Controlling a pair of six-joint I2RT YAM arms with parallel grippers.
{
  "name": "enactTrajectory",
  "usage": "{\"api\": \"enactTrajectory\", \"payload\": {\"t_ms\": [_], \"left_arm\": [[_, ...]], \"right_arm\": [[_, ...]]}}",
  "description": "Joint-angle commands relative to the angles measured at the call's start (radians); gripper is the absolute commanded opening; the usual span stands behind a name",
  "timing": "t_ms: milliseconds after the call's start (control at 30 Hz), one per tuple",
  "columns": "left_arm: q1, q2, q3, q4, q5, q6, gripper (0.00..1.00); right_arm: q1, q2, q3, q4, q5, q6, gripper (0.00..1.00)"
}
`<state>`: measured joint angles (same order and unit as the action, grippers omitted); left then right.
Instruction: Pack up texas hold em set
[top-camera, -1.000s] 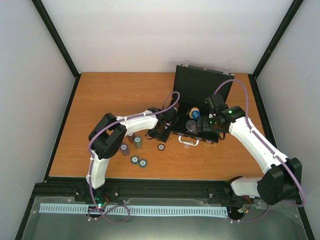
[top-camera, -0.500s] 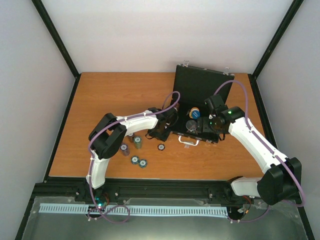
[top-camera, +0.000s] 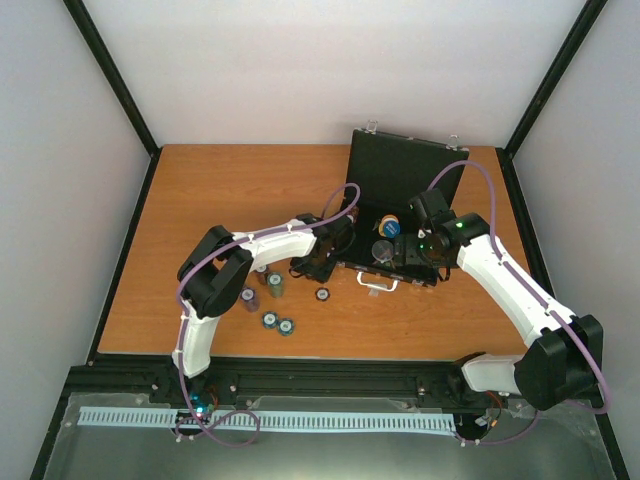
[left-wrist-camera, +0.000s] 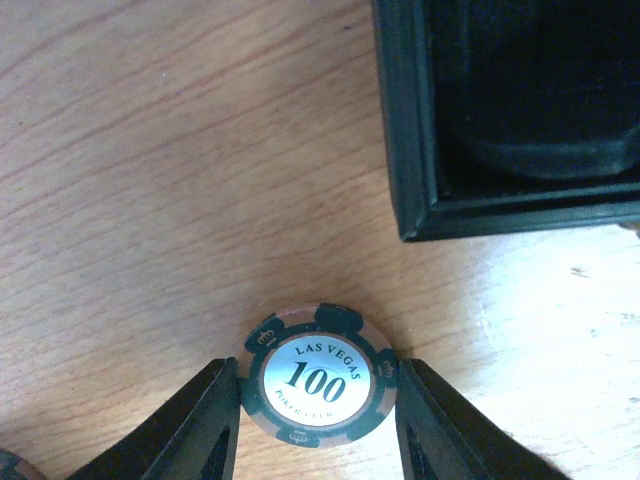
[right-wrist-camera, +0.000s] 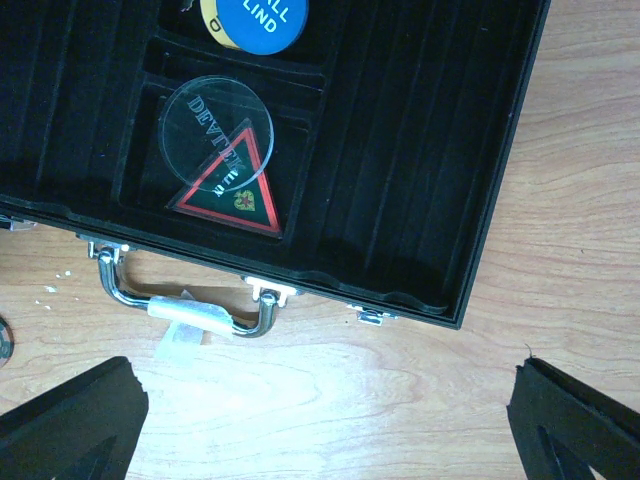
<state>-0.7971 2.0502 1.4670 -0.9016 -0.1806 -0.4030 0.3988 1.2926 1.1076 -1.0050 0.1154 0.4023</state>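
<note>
A brown-and-green "100" poker chip (left-wrist-camera: 318, 372) lies on the wood just off the corner of the black case (left-wrist-camera: 410, 150). My left gripper (left-wrist-camera: 318, 400) is shut on it, both fingers touching its rim. From above, the left gripper (top-camera: 316, 265) sits at the case's front left corner. The open case (top-camera: 400, 190) holds a blue disc (right-wrist-camera: 262, 20), a clear dealer disc (right-wrist-camera: 218, 125) and a dark triangular token (right-wrist-camera: 235, 195). My right gripper (right-wrist-camera: 325, 430) hovers open over the right front part of the case.
Loose chip stacks (top-camera: 275, 285) and single chips (top-camera: 287, 327) lie on the table left of the case; one chip (top-camera: 323, 294) is near the handle. The case lid (top-camera: 410, 165) stands upright at the back. Dark frame posts border the table.
The left jaws have narrowed until they touch the chip's rim. The right arm has not moved.
</note>
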Motion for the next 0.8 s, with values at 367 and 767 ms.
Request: {"api": "enactTrajectory", "payload": {"t_ms": [367,767], "left_arm": [[0.007,-0.072,0.119,-0.084,-0.017,0.023,0.43],[0.009,-0.041,0.259,-0.133,-0.017,0.058,0.44]], "right_arm": [[-0.009,-0.006,0.014,0.007,0.007,-0.004,1.0],[-0.012,0.015,0.07,0.012,0.055,-0.006,1.0]]}}
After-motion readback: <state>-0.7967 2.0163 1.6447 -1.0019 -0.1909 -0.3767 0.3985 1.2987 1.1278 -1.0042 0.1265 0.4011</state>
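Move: With the 100 chip already between the left fingers, the chip slots at the case's left end lie about 10 cm right and 8 cm ahead, roughly level in height; the case's near left corner is only some 4 cm right and 2 cm ahead. Another loose chip sits about 6 cm straight back, and a green stack 11 cm left and 3 cm back. From the right hand those slots are about 11 cm left, 4 cm ahead and 13 cm below. Keep the left fingers shut on the rim of the 100 chip and, after a brief pause, lift it about 6 cm off the table. While rising, carry it some 2 cm forward and 2 cm right, towards the open case's near left corner, letting the wrist tip only about five degrees. ##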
